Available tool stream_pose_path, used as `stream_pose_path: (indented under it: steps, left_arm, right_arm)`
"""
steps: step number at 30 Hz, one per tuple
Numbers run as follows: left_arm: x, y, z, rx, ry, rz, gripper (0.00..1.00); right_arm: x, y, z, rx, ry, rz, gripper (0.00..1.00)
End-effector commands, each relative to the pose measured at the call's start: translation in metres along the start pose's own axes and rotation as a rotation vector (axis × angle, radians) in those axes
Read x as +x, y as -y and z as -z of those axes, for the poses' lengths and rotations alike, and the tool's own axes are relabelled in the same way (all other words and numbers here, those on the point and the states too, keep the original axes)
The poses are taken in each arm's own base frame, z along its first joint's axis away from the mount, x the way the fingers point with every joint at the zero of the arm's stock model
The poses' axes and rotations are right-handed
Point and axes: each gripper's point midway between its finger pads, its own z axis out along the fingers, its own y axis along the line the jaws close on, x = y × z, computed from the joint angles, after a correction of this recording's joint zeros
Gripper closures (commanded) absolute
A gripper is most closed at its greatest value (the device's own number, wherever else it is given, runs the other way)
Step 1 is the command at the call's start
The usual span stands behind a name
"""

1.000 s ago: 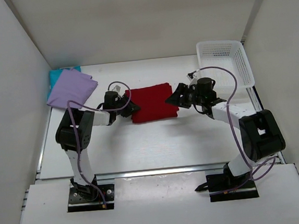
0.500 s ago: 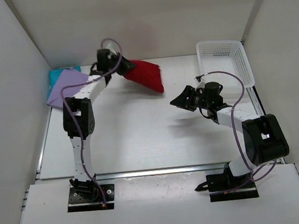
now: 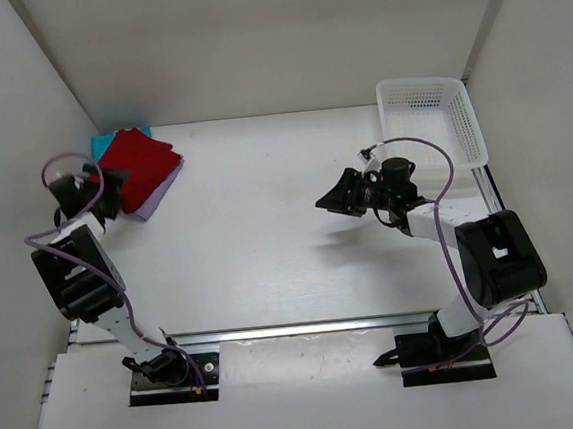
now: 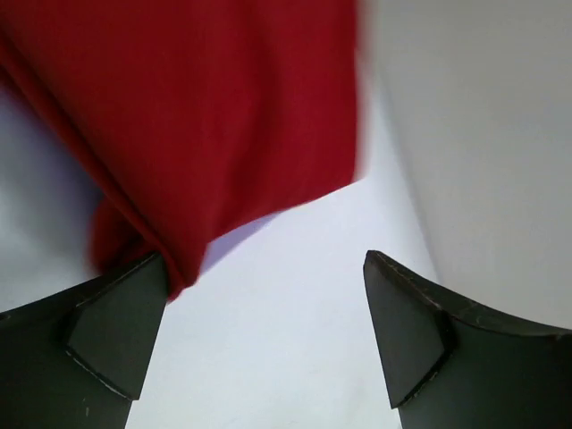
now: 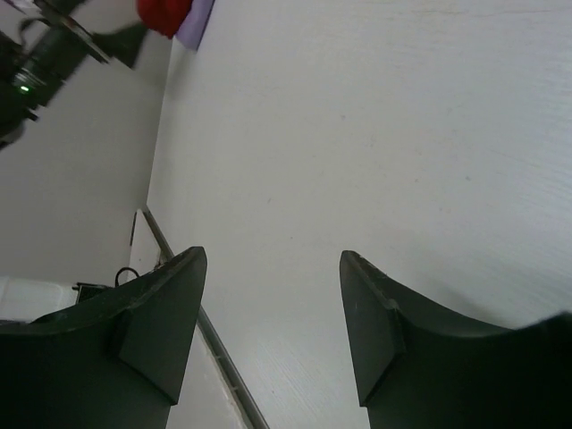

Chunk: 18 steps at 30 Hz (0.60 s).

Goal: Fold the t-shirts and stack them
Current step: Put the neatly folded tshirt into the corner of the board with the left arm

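The red t-shirt (image 3: 140, 165) lies folded on the lavender t-shirt (image 3: 161, 196), with a corner of the teal t-shirt (image 3: 103, 143) showing beneath at the back left. My left gripper (image 3: 110, 193) sits at the stack's near-left edge, open. In the left wrist view the red t-shirt (image 4: 206, 107) hangs over the lavender t-shirt (image 4: 286, 313); the left gripper (image 4: 264, 261) holds nothing, though the red cloth's edge brushes one finger (image 4: 121, 322). My right gripper (image 3: 331, 198) hovers open over bare table right of centre, and in its own view the right gripper (image 5: 273, 257) is empty.
A white lattice basket (image 3: 464, 119) stands at the back right. White walls enclose the table on the left, back and right. The right wrist view shows the far stack (image 5: 165, 13) and the left arm (image 5: 49, 54) by the left wall.
The left arm carried the red t-shirt from the table's middle to the back-left stack and let it go. The right gripper stayed near where the shirt lay.
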Motion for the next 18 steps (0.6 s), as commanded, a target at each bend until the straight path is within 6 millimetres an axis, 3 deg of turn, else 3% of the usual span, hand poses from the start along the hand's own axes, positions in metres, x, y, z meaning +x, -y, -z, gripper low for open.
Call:
stream_pose_path:
  steps: [1,2,3,4,6,9,10,12,13,14,16,17,18]
  left_arm:
    - [0.024,-0.022,0.033,0.007,0.006,0.052,0.01]
    - [0.028,-0.026,0.043,-0.006,0.033,0.055,0.01]
    - [0.017,-0.021,0.054,-0.001,0.076,0.054,0.01]
    - [0.017,-0.029,0.059,-0.039,0.098,0.062,0.01]
    - [0.012,-0.023,0.070,-0.055,0.134,0.043,0.01]
    - [0.010,0.003,0.087,-0.003,0.169,0.025,0.02]
    - [0.024,0.010,0.086,0.013,0.140,0.016,0.01]
    - [0.040,0.031,0.094,0.061,0.135,-0.044,0.02]
    - [0.063,0.037,0.093,0.066,0.089,-0.083,0.01]
    - [0.073,0.046,0.098,0.087,0.089,-0.141,0.02]
    - [0.132,0.075,0.100,0.132,-0.024,-0.267,0.01]
    - [0.144,0.078,0.102,0.125,-0.026,-0.322,0.02]
    - [0.180,0.094,0.109,0.181,-0.097,-0.375,0.01]
  right_arm:
    - [-0.007,-0.026,-0.006,-0.080,-0.002,0.078,0.40]
    - [-0.004,-0.026,-0.006,-0.082,-0.003,0.091,0.40]
    - [0.003,-0.025,-0.009,-0.079,-0.021,0.081,0.40]
    - [0.003,-0.028,-0.009,-0.086,-0.022,0.091,0.41]
    - [0.010,-0.032,-0.012,-0.086,-0.038,0.097,0.40]
    - [0.017,-0.036,-0.012,-0.063,-0.036,0.132,0.40]
    - [0.021,-0.033,-0.011,-0.042,-0.036,0.129,0.40]
    - [0.024,-0.033,-0.011,-0.022,-0.029,0.131,0.28]
    - [0.026,-0.033,-0.010,-0.006,-0.026,0.138,0.17]
    - [0.032,-0.032,-0.009,0.005,-0.034,0.145,0.01]
    - [0.035,-0.023,-0.008,0.083,-0.010,0.157,0.01]
    - [0.038,-0.024,-0.007,0.092,-0.008,0.170,0.01]
    - [0.043,-0.023,-0.005,0.096,-0.014,0.175,0.01]
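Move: The red t-shirt, already free of the open left fingers, has its middle about 3 cm to the right of that hand, 2 cm ahead and 9 cm below. The purple t-shirt under it lies about 2 cm right, 1 cm ahead and 12 cm down; the teal one some 6 cm ahead, 1 cm left and 13 cm down. From the right hand, the red shirt is about 45 cm left, 12 cm ahead and 8 cm lower. The open left hand dips back 9 cm from the red t-shirt, rises, swings right; right hand backs left, opening. ##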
